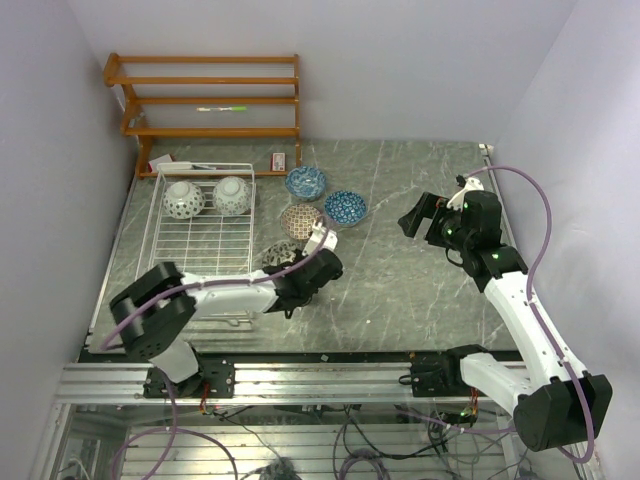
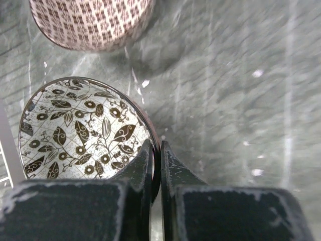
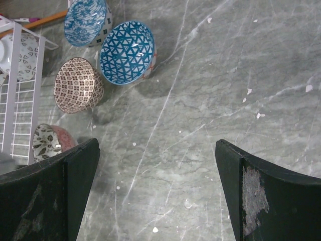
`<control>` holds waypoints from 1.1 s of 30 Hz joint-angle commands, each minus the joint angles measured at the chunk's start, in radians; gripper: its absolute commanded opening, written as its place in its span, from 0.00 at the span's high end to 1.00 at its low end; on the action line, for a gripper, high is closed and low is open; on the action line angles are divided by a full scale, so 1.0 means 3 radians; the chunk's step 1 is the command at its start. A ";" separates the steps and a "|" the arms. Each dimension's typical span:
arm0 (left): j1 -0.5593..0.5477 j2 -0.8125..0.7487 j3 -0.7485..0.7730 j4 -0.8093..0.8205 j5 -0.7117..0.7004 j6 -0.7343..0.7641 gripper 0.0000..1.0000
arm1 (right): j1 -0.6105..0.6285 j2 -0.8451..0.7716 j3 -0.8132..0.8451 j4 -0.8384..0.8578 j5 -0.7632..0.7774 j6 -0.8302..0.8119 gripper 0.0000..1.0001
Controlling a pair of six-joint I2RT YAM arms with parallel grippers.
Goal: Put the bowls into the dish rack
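The white wire dish rack [image 1: 200, 240] stands at the left with two pale bowls [image 1: 185, 198] [image 1: 232, 195] upside down at its far end. Beside it on the table sit two blue bowls [image 1: 305, 182] [image 1: 345, 207] and a brownish one [image 1: 301, 220]. My left gripper [image 2: 156, 150] is shut on the rim of a dark leaf-patterned bowl [image 2: 80, 130], one finger inside and one outside, just right of the middle of the rack's right side. My right gripper [image 3: 156, 145] hangs open over bare table at the right [image 1: 420, 215], nothing between its fingers.
An orange-brown wooden shelf [image 1: 210, 100] stands against the back wall with a green pen [image 1: 222, 108] on it. A small red box [image 1: 279, 161] lies behind the rack. The brownish bowl [image 2: 90, 22] lies close beyond the held bowl. Walls close in left and right.
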 commanded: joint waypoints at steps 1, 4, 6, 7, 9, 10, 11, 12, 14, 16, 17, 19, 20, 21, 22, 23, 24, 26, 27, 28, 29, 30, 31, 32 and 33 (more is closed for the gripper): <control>0.0101 -0.0666 0.0074 0.0218 0.0325 -0.0085 0.93 | -0.0031 -0.0025 0.0042 -0.0007 -0.0018 -0.0011 0.00; 0.0334 -0.1113 0.0044 0.0453 0.0787 -0.0151 0.93 | -0.0029 -0.0023 0.0081 -0.0030 -0.0025 -0.0025 0.00; 0.0624 -0.1350 0.0027 0.0545 0.1193 -0.0256 0.93 | -0.0030 -0.0024 0.0102 -0.0027 -0.0045 -0.0024 0.00; 0.0774 -0.1444 0.0014 0.0584 0.1375 -0.0341 0.93 | -0.0032 -0.0023 0.0111 -0.0024 -0.0059 -0.0024 0.00; 0.1079 -0.1605 -0.0028 0.0620 0.1713 -0.0445 0.93 | -0.0029 -0.0013 0.0115 -0.0014 -0.0091 -0.0018 0.00; 0.1236 -0.1686 -0.0048 0.0625 0.1822 -0.0484 0.93 | -0.0032 -0.0010 0.0117 -0.0011 -0.0106 -0.0015 0.00; 0.1390 -0.1755 -0.0063 0.0629 0.1940 -0.0533 0.93 | -0.0029 -0.0006 0.0116 -0.0003 -0.0119 -0.0014 0.00; 0.1559 -0.1821 -0.0081 0.0633 0.2060 -0.0588 0.93 | -0.0031 -0.0004 0.0111 0.0010 -0.0140 -0.0008 0.00; 0.1877 -0.1942 -0.0150 0.0687 0.2331 -0.0711 0.93 | -0.0031 -0.0003 0.0109 0.0015 -0.0178 -0.0001 0.00; 0.2223 -0.2043 -0.0260 0.0800 0.2643 -0.0887 0.93 | -0.0028 -0.0016 0.0112 0.0013 -0.0191 -0.0005 0.00; 0.2424 -0.2080 -0.0336 0.0914 0.2829 -0.1007 0.93 | -0.0028 -0.0021 0.0116 0.0010 -0.0193 -0.0012 0.00; 0.2811 -0.2124 -0.0590 0.1214 0.3258 -0.1299 0.93 | -0.0029 -0.0039 0.0123 -0.0002 -0.0202 -0.0013 0.00; 0.3002 -0.2120 -0.0700 0.1454 0.3440 -0.1441 0.93 | -0.0033 -0.0046 0.0124 -0.0002 -0.0218 -0.0015 0.00; 0.3185 -0.2103 -0.0835 0.1654 0.3629 -0.1609 0.93 | -0.0032 -0.0053 0.0122 -0.0003 -0.0232 -0.0016 0.00; 0.3355 -0.2073 -0.0970 0.1918 0.3795 -0.1785 0.93 | -0.0030 -0.0060 0.0113 0.0001 -0.0246 -0.0016 0.00; 0.3511 -0.2038 -0.1097 0.2200 0.3972 -0.1940 0.93 | -0.0030 -0.0067 0.0103 0.0010 -0.0253 -0.0008 0.00; 0.3670 -0.1998 -0.1215 0.2435 0.4086 -0.2100 0.93 | -0.0031 -0.0078 0.0093 0.0016 -0.0262 -0.0001 0.00; 0.3904 -0.1870 -0.1407 0.2937 0.4267 -0.2426 0.93 | -0.0032 -0.0088 0.0079 0.0018 -0.0274 0.0000 0.00; 0.3982 -0.1794 -0.1507 0.3192 0.4333 -0.2578 0.93 | -0.0029 -0.0092 0.0070 0.0018 -0.0275 0.0004 0.00; 0.4031 -0.1698 -0.1606 0.3491 0.4383 -0.2736 0.93 | -0.0028 -0.0097 0.0061 0.0018 -0.0274 0.0003 0.00; 0.4064 -0.1587 -0.1710 0.3775 0.4417 -0.2890 0.93 | -0.0030 -0.0100 0.0054 0.0024 -0.0273 0.0003 0.00; 0.4093 -0.1469 -0.1795 0.4088 0.4444 -0.3035 0.93 | -0.0029 -0.0104 0.0046 0.0026 -0.0273 0.0005 0.00; 0.4117 -0.1330 -0.1870 0.4361 0.4466 -0.3165 0.93 | -0.0028 -0.0105 0.0044 0.0029 -0.0276 0.0005 0.00; 0.4144 -0.1195 -0.1929 0.4609 0.4483 -0.3292 0.93 | -0.0028 -0.0098 0.0039 0.0037 -0.0286 0.0005 0.00; 0.4167 -0.1042 -0.1973 0.4841 0.4495 -0.3405 0.93 | -0.0031 -0.0096 0.0033 0.0042 -0.0287 0.0007 0.00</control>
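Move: The left hand already pinches the right rim of the red bowl, whose middle is about 5 cm left and 2 cm ahead. The free rack spot lies about 19 cm left, 6 cm ahead and a little higher. Of the bowls already in the rack, one is about 16 cm left and 15 cm ahead, the other 27 cm left and 14 ahead. The beige bowl is 9 cm ahead, straight out. From the right hand the spot lies some 45 cm left, 3 cm back and 13 cm lower. Keeping its pinch on the red bowl's rim, the left hand climbs steeply about 20 cm, then sweeps some 20 cm left and 8 cm forward to the rack, sinking about 8 cm over the near side of the two loaded bowls. On the way it rolls roughly 85 degrees, left side down, and swings a little counter-clockwise. ##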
